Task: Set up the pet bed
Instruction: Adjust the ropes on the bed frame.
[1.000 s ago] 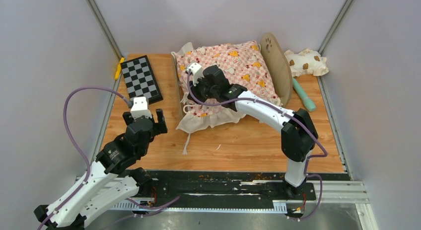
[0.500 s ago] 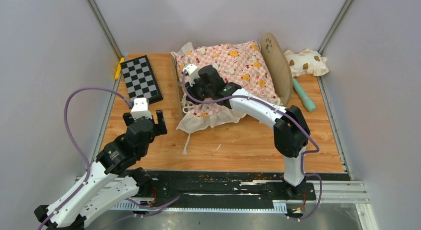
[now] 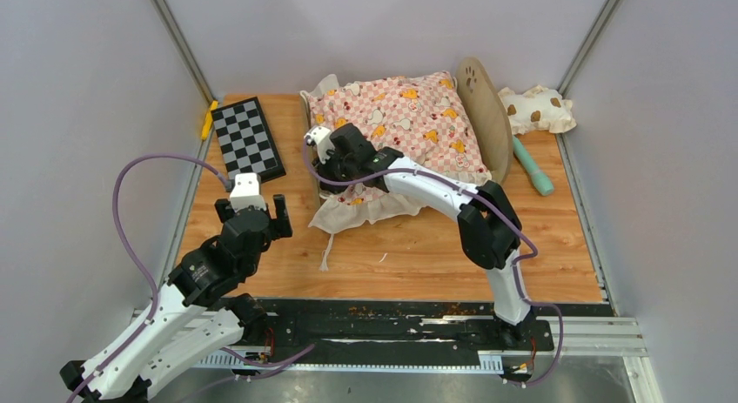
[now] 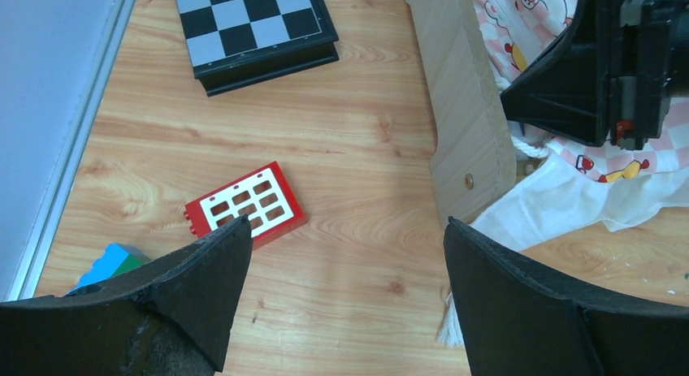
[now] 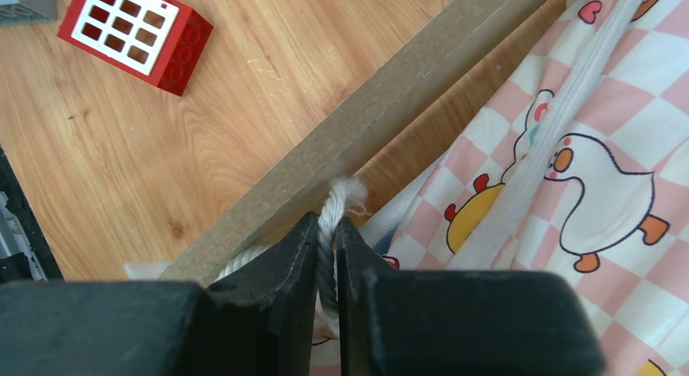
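Note:
The pet bed stands at the back middle, a light-wood frame with a rounded paw-print headboard (image 3: 483, 116) and a low footboard (image 3: 310, 155). A pink checkered cushion (image 3: 409, 116) lies on it, and white fabric (image 3: 361, 211) spills over its near side. My right gripper (image 3: 326, 155) is at the cushion's left corner beside the footboard (image 5: 382, 116), shut on a white twisted cord (image 5: 330, 209) that runs up between its fingers (image 5: 327, 223). My left gripper (image 3: 258, 204) hangs open over bare wood left of the bed, with nothing between its fingers (image 4: 345, 254).
A chessboard (image 3: 248, 137) lies at the back left, with a yellow object (image 3: 209, 118) by the wall. A red brick (image 4: 244, 204) and a blue-green block (image 4: 110, 262) lie under my left arm. A spotted cream pillow (image 3: 538, 109) and a teal stick (image 3: 533, 168) lie right of the headboard.
My right gripper has moved down at the cushion's near-left corner by the footboard, still pinching the cord. The left arm has not moved.

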You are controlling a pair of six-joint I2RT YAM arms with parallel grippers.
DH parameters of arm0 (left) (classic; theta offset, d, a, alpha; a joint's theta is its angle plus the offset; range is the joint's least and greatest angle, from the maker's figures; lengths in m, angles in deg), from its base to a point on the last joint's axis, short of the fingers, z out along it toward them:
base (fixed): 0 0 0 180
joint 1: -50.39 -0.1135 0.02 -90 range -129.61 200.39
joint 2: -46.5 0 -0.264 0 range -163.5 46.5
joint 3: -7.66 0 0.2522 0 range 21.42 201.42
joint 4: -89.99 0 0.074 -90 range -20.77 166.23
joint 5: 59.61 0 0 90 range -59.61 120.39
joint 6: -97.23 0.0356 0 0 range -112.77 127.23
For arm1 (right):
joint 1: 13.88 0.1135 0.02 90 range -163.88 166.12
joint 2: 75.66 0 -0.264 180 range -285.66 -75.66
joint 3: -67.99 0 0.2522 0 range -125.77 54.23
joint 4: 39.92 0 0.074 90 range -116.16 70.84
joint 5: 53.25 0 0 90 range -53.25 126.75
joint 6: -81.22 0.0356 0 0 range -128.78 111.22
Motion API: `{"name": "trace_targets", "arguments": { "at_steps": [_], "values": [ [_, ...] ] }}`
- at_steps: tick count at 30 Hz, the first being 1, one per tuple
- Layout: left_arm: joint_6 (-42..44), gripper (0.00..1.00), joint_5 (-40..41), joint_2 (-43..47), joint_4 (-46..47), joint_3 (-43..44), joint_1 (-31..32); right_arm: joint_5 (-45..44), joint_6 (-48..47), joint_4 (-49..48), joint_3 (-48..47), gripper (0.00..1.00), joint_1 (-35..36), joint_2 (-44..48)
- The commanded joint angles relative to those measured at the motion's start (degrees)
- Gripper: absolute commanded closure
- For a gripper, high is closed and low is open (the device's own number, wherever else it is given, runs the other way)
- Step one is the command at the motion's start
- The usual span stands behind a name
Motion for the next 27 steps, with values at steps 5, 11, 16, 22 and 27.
{"name": "trace_targets", "arguments": {
  "at_steps": [5, 11, 16, 22, 27],
  "values": [
    [-0.81, 0.06, 0.67, 0.53, 0.58, -0.02, -0.22, -4.44, -1.67, 2.85, -5.30, 0.84, 0.83, -2.76],
    [-0.89, 0.06, 0.67, 0.62, 0.45, -0.22, -0.22, -7.13, -1.77, 3.56, -5.40, 0.72, 1.00, -3.10],
    [-1.03, 0.06, 0.59, 0.61, 0.40, -0.33, -0.22, -6.60, -1.38, 1.18, -2.75, 0.54, 1.02, 0.79],
    [-0.90, 0.06, 0.38, 0.47, 1.04, -0.25, -0.22, -5.70, 0.51, -2.99, 2.64, 0.40, 1.01, 10.15],
    [-0.98, 0.06, -0.15, -0.02, 1.55, -0.24, -0.18, -7.39, 3.14, -7.17, 9.81, 0.30, 0.99, 18.20]
  ]
}}
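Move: The white rope end is already pinched in the right fingertips. Its place, the gap between the bed's left board and the mattress, lies about 3 cm below them and 1 cm ahead, some 14 cm right, 6 cm ahead and 12 cm below the left hand. From the right hand, the chessboard is roughly 17 cm left and 10 cm ahead, the red brick 15 cm left and 8 cm back, and the rope tassel 14 cm straight back, all about 8 cm lower. The rope end, still pinched by the right hand, goes about 1 cm down and 1 cm forward into the gap beside the left board. There the fingers spread from nearly shut to about two-thirds open and let go; the hand then lifts away some 5 cm, drawing about 3 cm right and 2 cm back. ##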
